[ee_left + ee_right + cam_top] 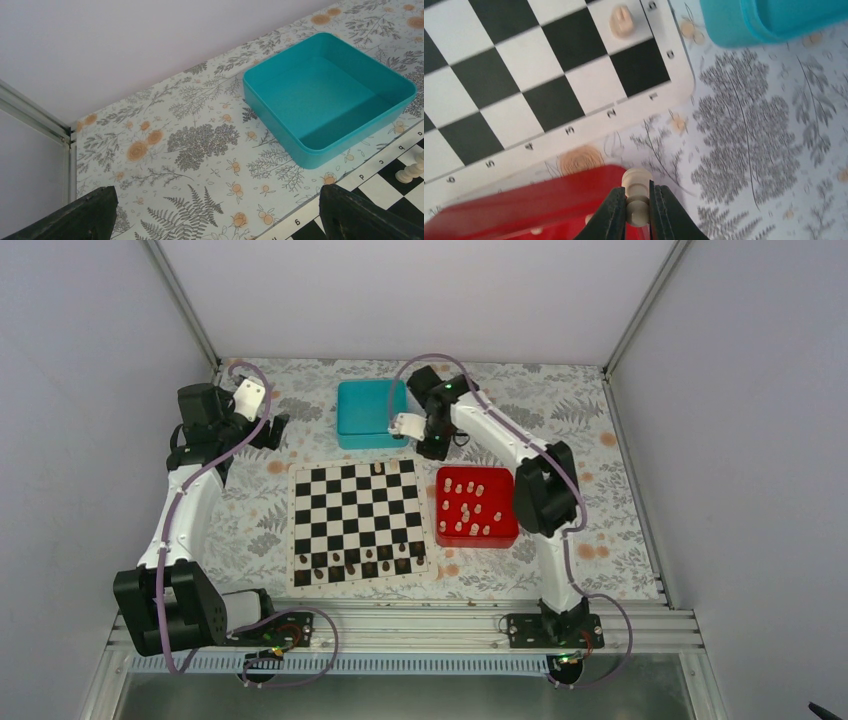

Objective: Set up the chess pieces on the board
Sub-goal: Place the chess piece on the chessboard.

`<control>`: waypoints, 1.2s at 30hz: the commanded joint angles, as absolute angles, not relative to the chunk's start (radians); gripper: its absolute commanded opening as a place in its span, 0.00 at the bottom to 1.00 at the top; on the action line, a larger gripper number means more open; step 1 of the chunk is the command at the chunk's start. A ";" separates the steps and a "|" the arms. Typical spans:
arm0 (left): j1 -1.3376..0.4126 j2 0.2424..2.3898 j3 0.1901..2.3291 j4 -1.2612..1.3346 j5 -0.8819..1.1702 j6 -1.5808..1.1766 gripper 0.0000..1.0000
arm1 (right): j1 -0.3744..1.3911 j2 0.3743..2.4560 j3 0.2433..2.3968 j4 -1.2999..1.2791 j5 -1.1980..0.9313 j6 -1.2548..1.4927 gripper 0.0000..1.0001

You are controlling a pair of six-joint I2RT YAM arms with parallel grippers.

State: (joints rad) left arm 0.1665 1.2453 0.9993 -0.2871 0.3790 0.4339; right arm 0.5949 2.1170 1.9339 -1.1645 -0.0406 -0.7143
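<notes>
The checkered board (pixel 358 523) lies mid-table. Two cream chess pieces are on its far row; one shows in the right wrist view and another at the edge of the left wrist view (pixel 410 172). Several more cream pieces sit in the red tray (pixel 476 506). My right gripper (pixel 637 192) is shut on a cream chess piece (pixel 636 181), above the far corner of the red tray (pixel 524 205) and just off the board's corner (pixel 674 85). My left gripper (pixel 220 220) hangs wide open over the tablecloth beyond the board's far left corner, holding nothing.
An empty teal box (pixel 370 413) stands behind the board, close to the right gripper (pixel 432 445). Dark brown pieces (pixel 360 560) line the board's near rows. The left gripper (pixel 270 430) is left of the teal box (pixel 330 95). White walls enclose the table.
</notes>
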 commanded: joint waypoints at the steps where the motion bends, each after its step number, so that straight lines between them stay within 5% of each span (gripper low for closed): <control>1: 0.170 1.221 0.999 -0.287 0.406 0.442 1.00 | 0.631 2.183 2.034 -1.224 -0.081 -0.732 0.11; 36: 0.170 1.226 0.992 -0.282 0.414 0.448 1.00 | 0.699 2.373 2.071 -1.131 -0.103 -0.754 0.13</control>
State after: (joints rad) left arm 0.1665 1.2373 0.9981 -0.2867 0.3904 0.4347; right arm 0.6926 2.3459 2.0453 -1.1374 -0.1101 -0.7353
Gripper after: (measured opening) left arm 0.999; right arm 0.131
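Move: The right hand already holds a light pawn just beyond the board's far right corner. Its empty square, a2, lies about 6 cm left, 2 cm back and some 9 cm below. The light piece on b1 stands about 10 cm left and 2 cm ahead, the one on c1 about 14 cm left and 2 cm ahead; the red box's middle is some 11 cm right and 9 cm back. From the left hand, a2 lies roughly 32 cm right, 2 cm back and 22 cm below. Keeping its pinch on the pawn, the right hand sweeps left over the board's corner and sinks towards a2, roughly 6 cm left and 7 cm down in all, easing back by 1 or 2 cm on the way. The fingers tip by some 5 to 10 degrees to point straight down, with a similar slight counter-clockwise turn, and once the descent levels off the hand trims a little more to the left and stays shut. ##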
